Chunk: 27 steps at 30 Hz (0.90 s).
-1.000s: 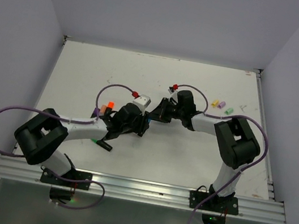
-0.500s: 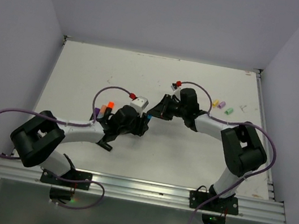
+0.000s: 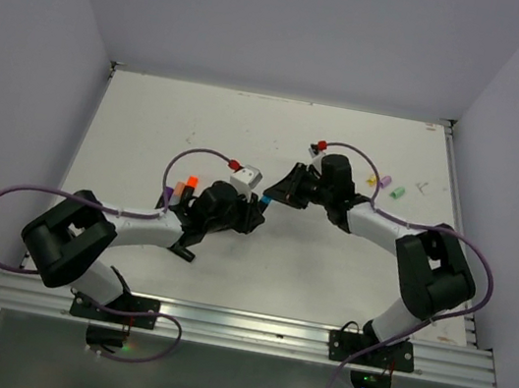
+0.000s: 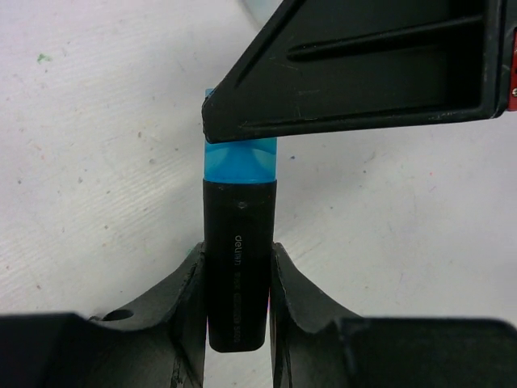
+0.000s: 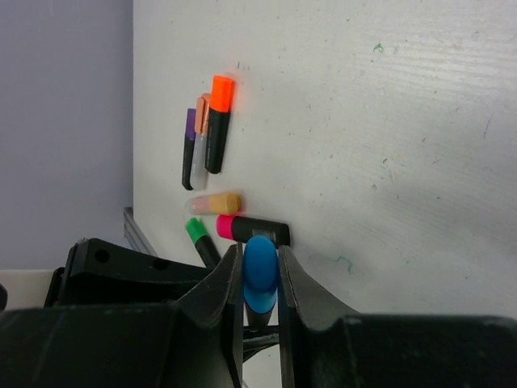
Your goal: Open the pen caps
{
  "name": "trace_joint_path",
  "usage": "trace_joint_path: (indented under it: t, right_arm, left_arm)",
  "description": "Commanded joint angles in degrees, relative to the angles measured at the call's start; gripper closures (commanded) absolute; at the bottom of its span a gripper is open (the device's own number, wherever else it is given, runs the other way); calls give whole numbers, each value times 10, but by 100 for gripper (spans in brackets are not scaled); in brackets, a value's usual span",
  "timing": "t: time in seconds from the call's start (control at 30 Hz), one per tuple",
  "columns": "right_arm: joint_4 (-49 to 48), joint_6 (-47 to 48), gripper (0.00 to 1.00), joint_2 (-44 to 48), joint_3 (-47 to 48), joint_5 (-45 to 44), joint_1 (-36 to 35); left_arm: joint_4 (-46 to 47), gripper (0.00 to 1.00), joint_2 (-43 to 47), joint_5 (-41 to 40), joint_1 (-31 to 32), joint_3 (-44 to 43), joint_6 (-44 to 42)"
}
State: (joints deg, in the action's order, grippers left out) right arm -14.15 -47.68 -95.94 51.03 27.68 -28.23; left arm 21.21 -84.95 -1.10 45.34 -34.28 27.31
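Note:
A black-barrelled pen with a blue cap is held in the air between both grippers. My left gripper is shut on the black barrel. My right gripper is shut on the blue cap, and one of its fingers covers the cap's far end in the left wrist view. The cap sits against the barrel's end. From above, the blue cap shows between the left gripper and the right gripper near the table's middle.
Other pens lie on the table beyond the left arm: an orange-capped one, a purple one, a pale yellow one, a pink-ended one and a green-ended one. Loose caps lie at the back right.
My right gripper has shifted slightly toward the back of the table and to the right. The right arm has swung outward to the right. The blue cap now shows between the grippers.

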Motion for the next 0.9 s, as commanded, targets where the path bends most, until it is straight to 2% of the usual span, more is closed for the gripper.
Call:
trace_joint_path:
  t: [0.0,0.27,0.53,0.73,0.87]
  right_arm:
    - [-40,-8,100,45,-6,-68,39]
    - [-11,-2,100,54,32,-54,144]
    - [11,15,100,58,46,-39,177]
    - [-68,-41,100,44,31,18,219]
    - [-71,-44,100,46,30,25,242]
  left_arm:
    - [27,100,11,46,2,15,-14]
    - [31,100,20,62,1,28,-28]
    - [41,100,14,71,1,23,-33]
    - [53,100,26,89,-4,40,-34]
    - [59,100,39,102,-17,54,-32]
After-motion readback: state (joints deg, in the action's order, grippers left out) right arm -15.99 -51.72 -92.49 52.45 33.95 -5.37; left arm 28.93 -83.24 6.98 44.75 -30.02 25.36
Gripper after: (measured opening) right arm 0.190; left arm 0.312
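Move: The fingers of the right hand pinch the blue cap, still on the black highlighter whose body the left hand grips; the body lies about 4 cm back, 4 cm left and 2 cm below the right hand. From the left hand the cap is roughly 5 cm ahead and 4 cm right. The loose yellow cap lies some 11 cm ahead and 29 cm right of the right hand, 10 cm lower; the green cap is 7 cm right of the yellow cap and 2 cm nearer. The right hand pulls the cap right and up about 5 cm, dragging the left, then jerks away forward-right. ##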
